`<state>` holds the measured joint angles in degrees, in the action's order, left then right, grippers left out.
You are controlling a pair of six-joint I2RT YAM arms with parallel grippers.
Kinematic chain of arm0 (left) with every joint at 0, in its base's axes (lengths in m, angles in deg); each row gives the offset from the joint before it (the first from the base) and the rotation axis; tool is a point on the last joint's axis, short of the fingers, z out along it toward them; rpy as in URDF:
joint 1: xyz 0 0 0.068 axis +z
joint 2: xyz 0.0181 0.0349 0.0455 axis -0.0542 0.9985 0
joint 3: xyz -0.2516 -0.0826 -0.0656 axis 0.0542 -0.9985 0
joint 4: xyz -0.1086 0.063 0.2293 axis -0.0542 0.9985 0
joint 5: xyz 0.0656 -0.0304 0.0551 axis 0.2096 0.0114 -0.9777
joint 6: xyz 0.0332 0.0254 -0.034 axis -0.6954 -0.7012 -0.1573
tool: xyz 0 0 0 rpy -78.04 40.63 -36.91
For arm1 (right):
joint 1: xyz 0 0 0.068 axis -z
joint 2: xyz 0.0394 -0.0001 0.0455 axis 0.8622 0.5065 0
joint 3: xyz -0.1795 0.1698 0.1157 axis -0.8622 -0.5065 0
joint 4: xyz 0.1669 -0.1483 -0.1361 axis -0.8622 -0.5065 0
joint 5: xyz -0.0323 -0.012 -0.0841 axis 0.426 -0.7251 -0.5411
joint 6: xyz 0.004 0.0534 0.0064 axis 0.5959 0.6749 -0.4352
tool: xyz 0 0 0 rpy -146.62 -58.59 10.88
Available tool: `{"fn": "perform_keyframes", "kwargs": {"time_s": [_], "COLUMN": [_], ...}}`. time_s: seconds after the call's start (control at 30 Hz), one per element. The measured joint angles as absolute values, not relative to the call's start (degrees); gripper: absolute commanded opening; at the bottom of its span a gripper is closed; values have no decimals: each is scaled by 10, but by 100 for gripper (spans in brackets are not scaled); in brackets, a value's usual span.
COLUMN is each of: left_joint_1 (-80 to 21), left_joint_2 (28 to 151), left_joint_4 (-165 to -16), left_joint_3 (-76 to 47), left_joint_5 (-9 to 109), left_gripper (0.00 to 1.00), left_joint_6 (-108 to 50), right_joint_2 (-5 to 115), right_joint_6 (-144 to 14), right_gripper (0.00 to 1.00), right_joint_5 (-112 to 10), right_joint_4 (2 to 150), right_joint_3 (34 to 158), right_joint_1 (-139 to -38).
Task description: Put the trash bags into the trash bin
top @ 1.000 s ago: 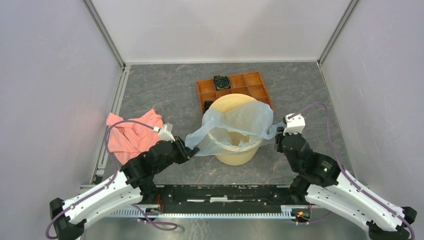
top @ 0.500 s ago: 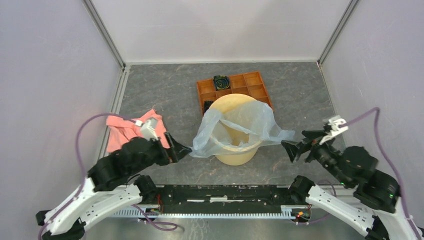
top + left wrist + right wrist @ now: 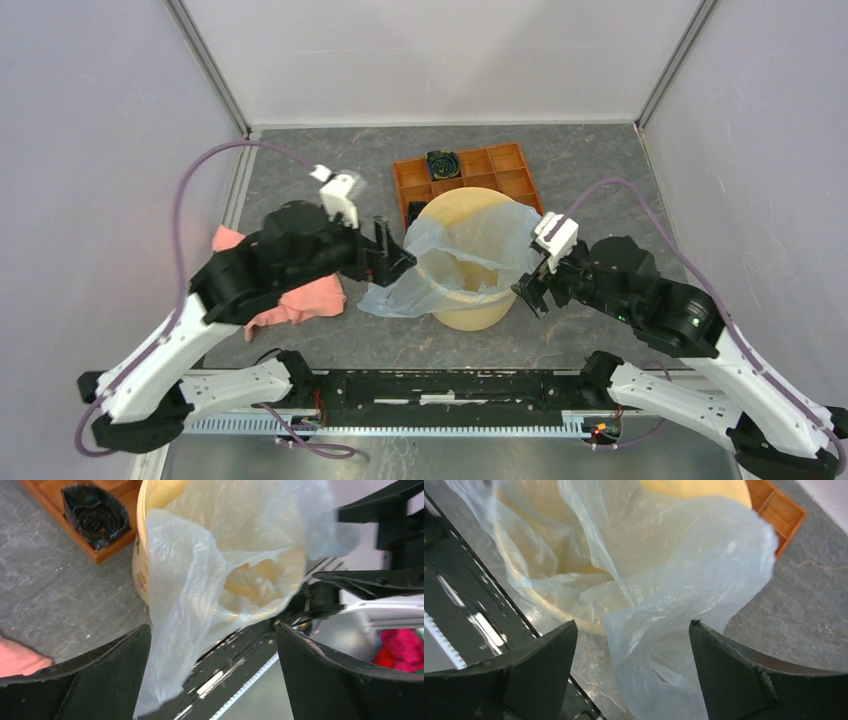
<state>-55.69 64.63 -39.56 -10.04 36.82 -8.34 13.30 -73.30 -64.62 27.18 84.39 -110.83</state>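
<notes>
The pale blue translucent trash bag (image 3: 470, 250) is draped over the round yellow-tan trash bin (image 3: 470, 312), part inside and part hanging down both sides. My left gripper (image 3: 398, 258) hovers open at the bin's left rim. In the left wrist view the left gripper (image 3: 212, 627) has a hanging flap of the bag (image 3: 185, 595) close to its left finger, not pinched. My right gripper (image 3: 528, 292) is open at the bin's front right. In the right wrist view the right gripper (image 3: 633, 625) has a loose fold of the bag (image 3: 684, 630) sagging between its jaws, ungripped.
An orange compartmented tray (image 3: 500, 170) stands just behind the bin, with a black roll (image 3: 442, 163) in one cell. A salmon-pink cloth (image 3: 300, 300) lies left of the bin, partly under my left arm. Walls close in the table at left, right and back.
Both grippers have opened and let go of the bag's edges, which have slumped down. The left arm rose toward the bin's left rim. The right arm swung out, then back.
</notes>
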Motion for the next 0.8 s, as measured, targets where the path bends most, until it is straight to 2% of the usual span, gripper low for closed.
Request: {"fn": "perform_keyframes", "kwargs": {"time_s": [0.13, 0.23, 0.47, 0.6, 0.63, 0.8], "left_joint_1": [-557, -557, -557, -557, -557, -557], "left_joint_2": [701, 711, 730, 741, 748, 786], "left_joint_4": [-401, -399, -400, -400, -400, -403], "left_joint_3": [-128, -149, -150, -147, -144, -138], "left_joint_5": [371, 367, 293, 261, 253, 218], "left_gripper": [100, 93, 62, 38, 35, 23], "left_joint_6": [-118, -129, -133, -133, -133, -130], "right_joint_2": [138, 133, 128, 128, 129, 173], "right_joint_6": [-751, -754, -742, -733, -731, -708], "right_gripper": [75, 58, 20, 4, 1, 0], "right_joint_5": [-653, -671, -775, -823, -834, -913], "right_joint_4": [267, 270, 293, 325, 336, 363], "right_joint_3": [810, 809, 807, 807, 807, 822], "right_joint_1": [-1108, -1108, -1108, -1108, -1108, -1108]}}
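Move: The left side of the trash bag's mouth lies about 5 cm ahead of the open left gripper, 1 cm to its right and 10 cm below. From the left hand, the bin mouth is some 12 cm ahead, 17 cm right and 12 cm down; the pink cloth is 10 cm ahead, 26 cm left and 34 cm down. For the right gripper, the bag's right side is some 3 cm ahead, 1 cm right and 3 cm below, the bin mouth 13 cm ahead, 12 cm left and 7 cm down. Lower the left gripper about 9 cm, most of it at once, then send it some 5 cm forward with a 20-degree roll, left side up, closing most of the way around the bag beside the bin rim. Dip the right gripper slightly, then bring it forward and to the right while turning clockwise and lifting back, shutting it on the bag's right side. ##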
